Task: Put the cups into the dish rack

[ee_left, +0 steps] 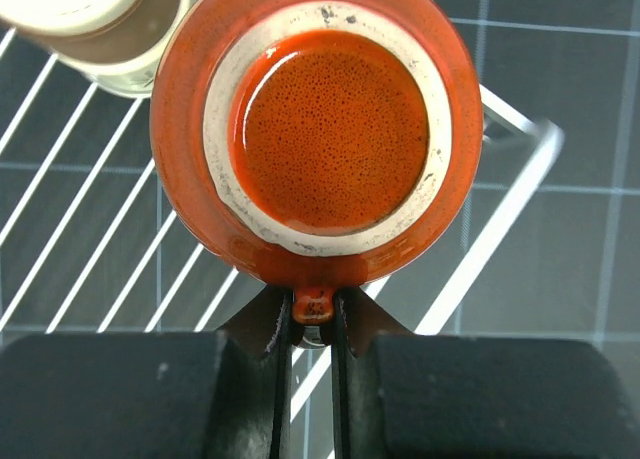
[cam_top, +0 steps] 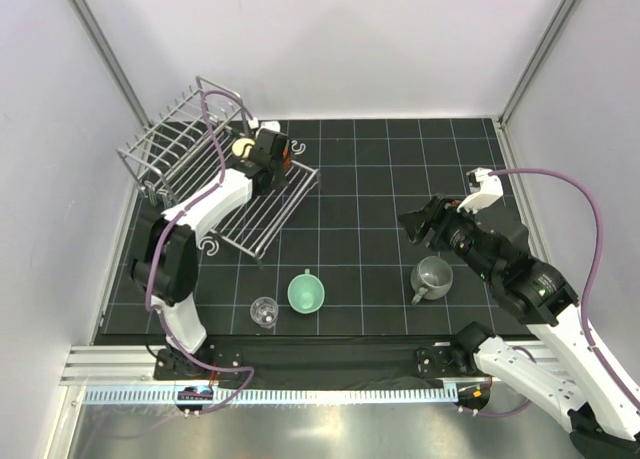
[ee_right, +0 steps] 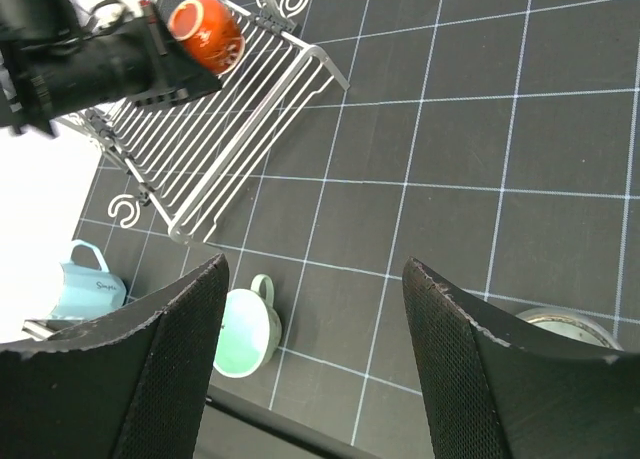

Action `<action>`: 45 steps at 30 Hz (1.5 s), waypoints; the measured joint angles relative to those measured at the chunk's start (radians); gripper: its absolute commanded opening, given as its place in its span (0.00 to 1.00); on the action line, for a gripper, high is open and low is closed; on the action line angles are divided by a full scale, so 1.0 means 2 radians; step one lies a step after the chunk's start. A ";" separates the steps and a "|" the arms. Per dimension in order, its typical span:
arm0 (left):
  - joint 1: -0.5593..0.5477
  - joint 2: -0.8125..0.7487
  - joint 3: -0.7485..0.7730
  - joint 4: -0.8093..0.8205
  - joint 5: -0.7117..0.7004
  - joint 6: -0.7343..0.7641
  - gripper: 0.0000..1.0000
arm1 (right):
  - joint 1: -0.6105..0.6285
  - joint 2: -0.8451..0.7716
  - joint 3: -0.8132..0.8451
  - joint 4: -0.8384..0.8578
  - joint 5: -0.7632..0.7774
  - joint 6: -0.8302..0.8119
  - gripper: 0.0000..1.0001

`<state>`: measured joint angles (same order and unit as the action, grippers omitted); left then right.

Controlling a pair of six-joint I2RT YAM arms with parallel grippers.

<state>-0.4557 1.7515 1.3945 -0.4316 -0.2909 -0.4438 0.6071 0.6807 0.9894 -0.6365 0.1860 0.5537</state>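
Note:
My left gripper hovers over the low part of the dish rack, shut on the handle of an orange-red cup. That cup hangs bottom-up toward the wrist camera, above the rack's bars. A beige cup sits in the rack just beside it. On the mat stand a mint green cup, a clear glass and a grey mug. My right gripper is open and empty, above the mat between the mint cup and the grey mug. A light blue cup stands near the left arm.
Small grey C-shaped clips lie by the rack: one clip at its front corner, another clip beside its right side. White walls close in the black gridded mat. A metal rail runs along the near edge.

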 measured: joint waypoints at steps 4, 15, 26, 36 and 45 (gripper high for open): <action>0.002 0.048 0.027 -0.003 -0.012 0.003 0.00 | 0.000 0.000 0.000 -0.001 0.002 -0.004 0.72; 0.031 0.105 0.043 -0.015 -0.034 0.006 0.00 | 0.000 0.000 0.000 -0.008 0.011 -0.015 0.71; 0.058 0.134 0.073 -0.013 -0.029 0.017 0.00 | 0.000 0.017 -0.006 -0.002 0.010 -0.015 0.72; 0.069 0.151 0.093 -0.012 -0.010 0.016 0.26 | 0.000 0.024 -0.022 0.005 0.005 -0.014 0.72; 0.069 0.152 0.098 -0.012 -0.002 0.010 0.59 | 0.000 0.026 -0.022 0.004 0.001 -0.014 0.72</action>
<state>-0.3176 2.0556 1.5898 -0.4553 -0.2958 -0.4236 0.6071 0.7326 0.9459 -0.6292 0.1879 0.5266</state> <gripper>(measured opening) 0.571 0.716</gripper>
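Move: Just right of the beige cup on the lower wires is the spot for the upside-down red cup, which the left fingers already hold by its handle: about 10 cm ahead of the left hand, 4 cm left and 7 cm below. The beige cup stands some 8 cm ahead and 9 cm left; the rack's far right corner lies 5 cm ahead and 8 cm right. From the right hand the spot is roughly 30 cm ahead, 33 cm left, 22 cm down. Sinking some 7 cm, most of it early on, the left hand lowers the held red cup onto the lower wires, then eases about 6 cm forward and 5 cm left, up against the beige cup. With the hand nearly still, its fingers open around the handle and let go. The empty, open right hand drops about 3 cm, well clear of the rack. ##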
